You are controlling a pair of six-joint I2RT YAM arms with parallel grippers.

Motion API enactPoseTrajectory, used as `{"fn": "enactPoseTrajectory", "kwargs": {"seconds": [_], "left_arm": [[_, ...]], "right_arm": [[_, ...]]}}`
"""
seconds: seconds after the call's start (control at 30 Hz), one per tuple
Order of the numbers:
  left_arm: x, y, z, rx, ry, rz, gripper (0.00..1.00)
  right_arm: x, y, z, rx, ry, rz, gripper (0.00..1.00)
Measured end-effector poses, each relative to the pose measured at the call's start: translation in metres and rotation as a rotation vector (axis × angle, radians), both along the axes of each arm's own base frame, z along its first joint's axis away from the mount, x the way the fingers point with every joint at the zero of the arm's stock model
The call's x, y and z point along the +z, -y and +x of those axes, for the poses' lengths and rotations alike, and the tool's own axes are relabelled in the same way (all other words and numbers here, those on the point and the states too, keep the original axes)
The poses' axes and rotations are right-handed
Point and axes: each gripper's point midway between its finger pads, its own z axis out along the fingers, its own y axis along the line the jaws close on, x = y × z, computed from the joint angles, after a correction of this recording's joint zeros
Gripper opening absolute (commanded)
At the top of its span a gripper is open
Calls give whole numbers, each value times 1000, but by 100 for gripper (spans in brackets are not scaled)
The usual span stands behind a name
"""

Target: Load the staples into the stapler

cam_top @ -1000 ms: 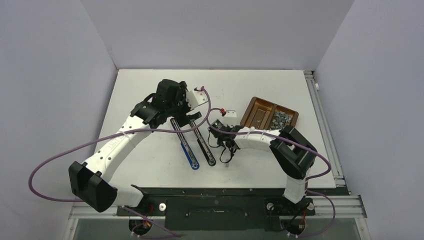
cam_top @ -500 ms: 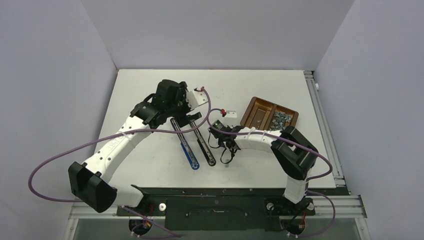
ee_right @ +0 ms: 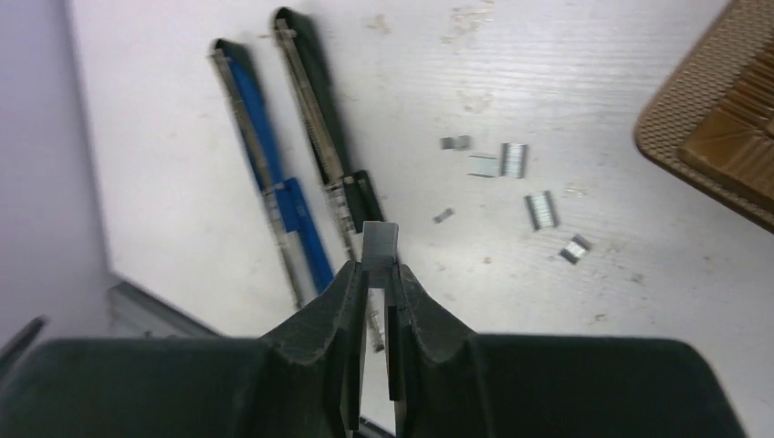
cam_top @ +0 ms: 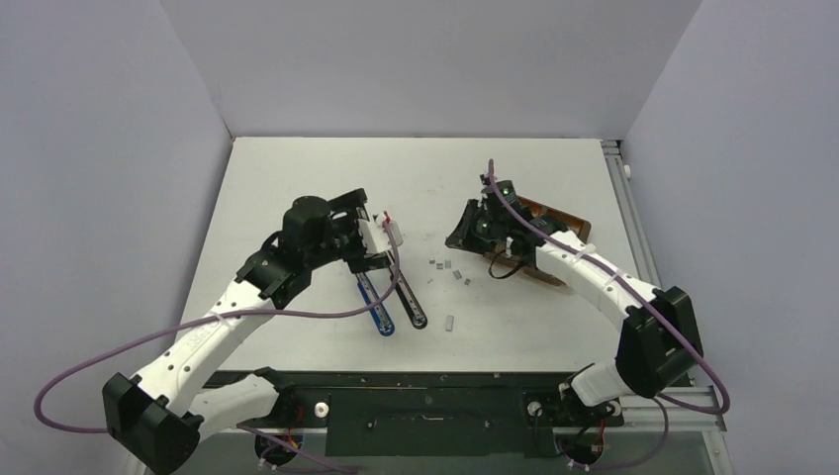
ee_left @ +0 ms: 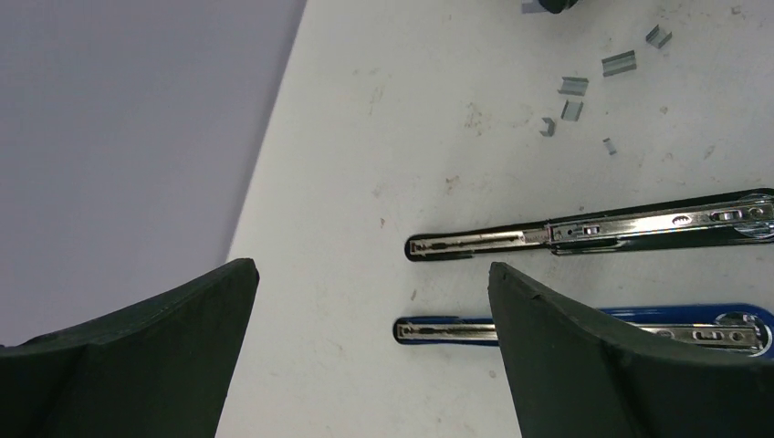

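Two staplers lie opened flat side by side, a blue one (cam_top: 376, 309) (ee_left: 447, 330) (ee_right: 265, 173) and a black one (cam_top: 411, 303) (ee_left: 593, 228) (ee_right: 319, 137), their metal channels facing up. My right gripper (cam_top: 461, 236) (ee_right: 381, 260) hangs above the table next to the tray, shut on a short grey strip of staples (ee_right: 381, 239) that sticks out past its tips. Loose staples (cam_top: 447, 265) (ee_left: 619, 64) (ee_right: 513, 160) are scattered to the right of the black stapler. My left gripper (cam_top: 376, 259) (ee_left: 370, 274) is open over the staplers' far ends, holding nothing.
The brown tray (cam_top: 566, 220) (ee_right: 712, 119) sits at the right rear, mostly hidden by my right arm in the top view. One single staple piece (cam_top: 450, 321) lies near the black stapler's front end. Purple cables trail from both arms.
My right gripper closed on a staple strip and lifted almost straight up from the table beside the black stapler. Loose staples now lie on the table. The left arm shifted nearer.
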Motion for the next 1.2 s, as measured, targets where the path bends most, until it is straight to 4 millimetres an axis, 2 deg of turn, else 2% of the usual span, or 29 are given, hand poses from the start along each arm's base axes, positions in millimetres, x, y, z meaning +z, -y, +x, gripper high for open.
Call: {"fn": "enactPoseTrajectory", "kwargs": {"seconds": [0.07, 0.3, 0.47, 0.67, 0.7, 0.8, 0.93, 1.2], "left_arm": [[9, 7, -6, -74, 91, -1, 96], [34, 47, -31, -356, 474, 37, 96], [45, 59, -34, -438, 670, 67, 96], [66, 67, -40, -483, 815, 76, 100], [69, 69, -41, -490, 836, 73, 95], [79, 74, -47, -515, 892, 69, 89], [82, 78, -52, -549, 939, 83, 80], [69, 86, -48, -594, 962, 148, 62]], "right_arm": [[26, -4, -4, 57, 3, 112, 9], [99, -25, -23, 251, -6, 471, 10], [134, -42, -36, 351, -16, 666, 11], [156, -47, -52, 407, -59, 802, 12], [159, -48, -53, 412, -64, 817, 13], [165, -50, -58, 430, -75, 853, 13], [166, -52, -63, 439, -97, 886, 13], [171, -56, -70, 461, -113, 910, 13]]}}
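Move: The staple strip held in the right fingers lies about 15 cm to the left hand's right, level with it in reach and some 10 cm lower. Under the left hand, roughly 24 cm down, the black stapler's middle is 4 cm to the right and 1 cm back, the blue one's 4 cm left and 2 cm back. For the right hand, the open left gripper is 15 cm to the left, no farther out, 10 cm higher; loose staples lie straight below by 14 cm, the box 19 cm right and 9 cm out. Upward by some 17 cm, with about 7 cm back and a little to the left, the right hand carries its pinched staple strip, rolling its fingers up from slanting down to level and pointing left, and slowing late. The left hand comes right about 9 cm, rising and drawing back, swings its tips up and clockwise towards the strip, sinks a little at the end and partly closes its wide-open fingers without gripping yet. ##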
